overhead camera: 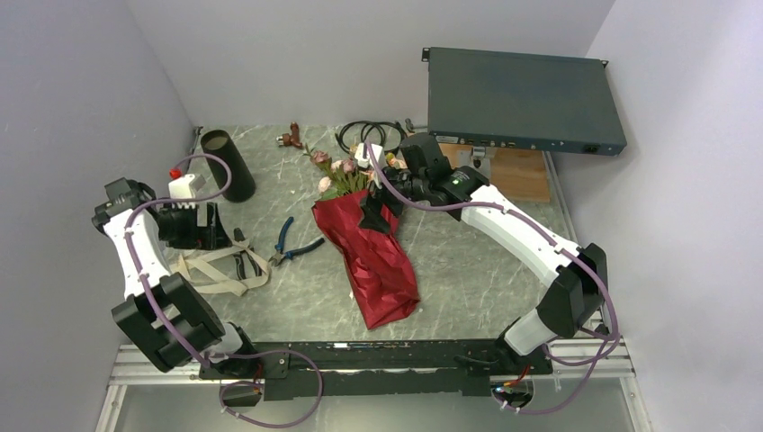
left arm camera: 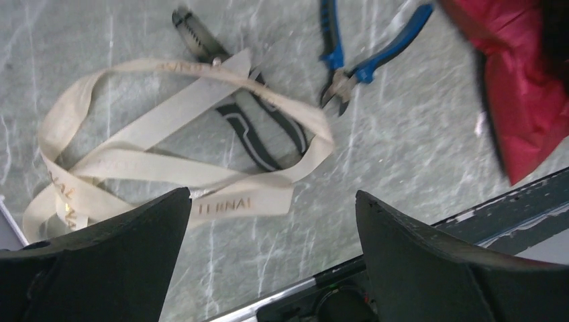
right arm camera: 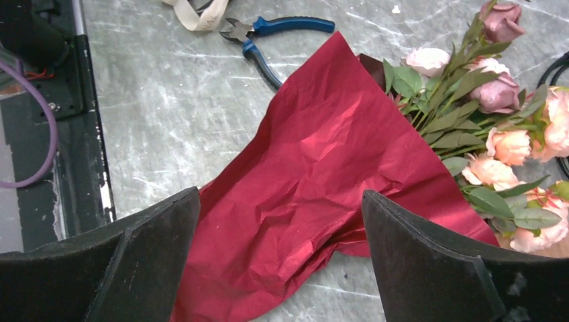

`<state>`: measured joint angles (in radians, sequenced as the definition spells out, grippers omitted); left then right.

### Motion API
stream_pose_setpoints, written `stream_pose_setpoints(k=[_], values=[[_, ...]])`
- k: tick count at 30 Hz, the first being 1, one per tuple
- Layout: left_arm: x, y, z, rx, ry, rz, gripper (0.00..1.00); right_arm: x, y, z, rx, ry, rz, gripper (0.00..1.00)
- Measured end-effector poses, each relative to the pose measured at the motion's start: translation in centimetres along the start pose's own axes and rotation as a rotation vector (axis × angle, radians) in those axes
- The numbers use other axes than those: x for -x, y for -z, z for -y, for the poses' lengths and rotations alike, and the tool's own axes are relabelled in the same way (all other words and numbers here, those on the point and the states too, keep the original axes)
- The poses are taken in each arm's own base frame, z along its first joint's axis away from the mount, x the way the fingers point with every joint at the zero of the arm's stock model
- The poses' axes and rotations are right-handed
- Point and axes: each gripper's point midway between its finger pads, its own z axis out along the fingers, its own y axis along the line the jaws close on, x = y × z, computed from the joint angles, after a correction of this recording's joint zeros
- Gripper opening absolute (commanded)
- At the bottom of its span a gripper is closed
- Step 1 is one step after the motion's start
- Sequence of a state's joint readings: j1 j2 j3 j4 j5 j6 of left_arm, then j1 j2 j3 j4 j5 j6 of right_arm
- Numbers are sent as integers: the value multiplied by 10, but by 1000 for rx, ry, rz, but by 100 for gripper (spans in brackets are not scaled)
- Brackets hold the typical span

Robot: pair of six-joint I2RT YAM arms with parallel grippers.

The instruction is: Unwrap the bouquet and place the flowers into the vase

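The bouquet [overhead camera: 373, 261] lies in the middle of the table, its crinkled red paper [right arm camera: 322, 161] loosened around the stems. The flowers [right arm camera: 496, 94], pink, peach and mauve roses with green leaves, stick out of the wrap's far end [overhead camera: 346, 175]. My right gripper [right arm camera: 280, 198] hovers open just above the red paper, nothing between its fingers [overhead camera: 373, 216]. The beige printed ribbon [left arm camera: 134, 154] lies loose on the table, off the bouquet. My left gripper [left arm camera: 272, 201] is open above the ribbon's near end, holding nothing. The dark vase [overhead camera: 227, 165] stands upright at the back left.
Blue-handled pliers [left arm camera: 355, 60] and black pliers [left arm camera: 248, 127] lie by the ribbon, the black ones partly under it. A coiled black cable [overhead camera: 369, 135], a rack unit [overhead camera: 522, 90] and a wooden board [overhead camera: 522, 171] are at the back.
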<state>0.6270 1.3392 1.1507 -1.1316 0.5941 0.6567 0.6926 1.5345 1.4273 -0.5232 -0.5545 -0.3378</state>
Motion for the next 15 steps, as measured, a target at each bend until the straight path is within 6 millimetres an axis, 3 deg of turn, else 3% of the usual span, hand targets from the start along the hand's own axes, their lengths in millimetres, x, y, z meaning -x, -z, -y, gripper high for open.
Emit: stream_pose_setpoints(k=[7, 10, 15], values=[[43, 18, 27, -89, -38, 161, 99, -5, -3, 9, -39, -5, -22, 91], [57, 21, 43, -121, -48, 216, 99, -4, -18, 17, -48, -23, -42, 91], [75, 22, 60, -158, -54, 295, 100, 6, -63, 33, -90, -17, -80, 91]])
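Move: From the right hand, the wrap's upper left corner is about 14 cm to the left, 15 cm ahead and 22 cm below; the flowers sit some 24 cm ahead and 6 cm left, the pliers 4 cm ahead and 20 cm left. The left hand has the ribbon roughly 14 cm below it, 1 cm ahead and 2 cm right; for this hand the wrap's corner lies 18 cm ahead and 25 cm right, the vase 24 cm ahead and 5 cm right. Towards the open, flowered end of the wrap, at its upper left corner, the right hand sets off slowly, then sweeps left and forward some 7 cm, sinking slightly, fingers open and touching nothing. The left hand, also empty and open, climbs about 7 cm away from the ribbon while drifting right and forward, its fingertips tilting up roughly 20 degrees. ##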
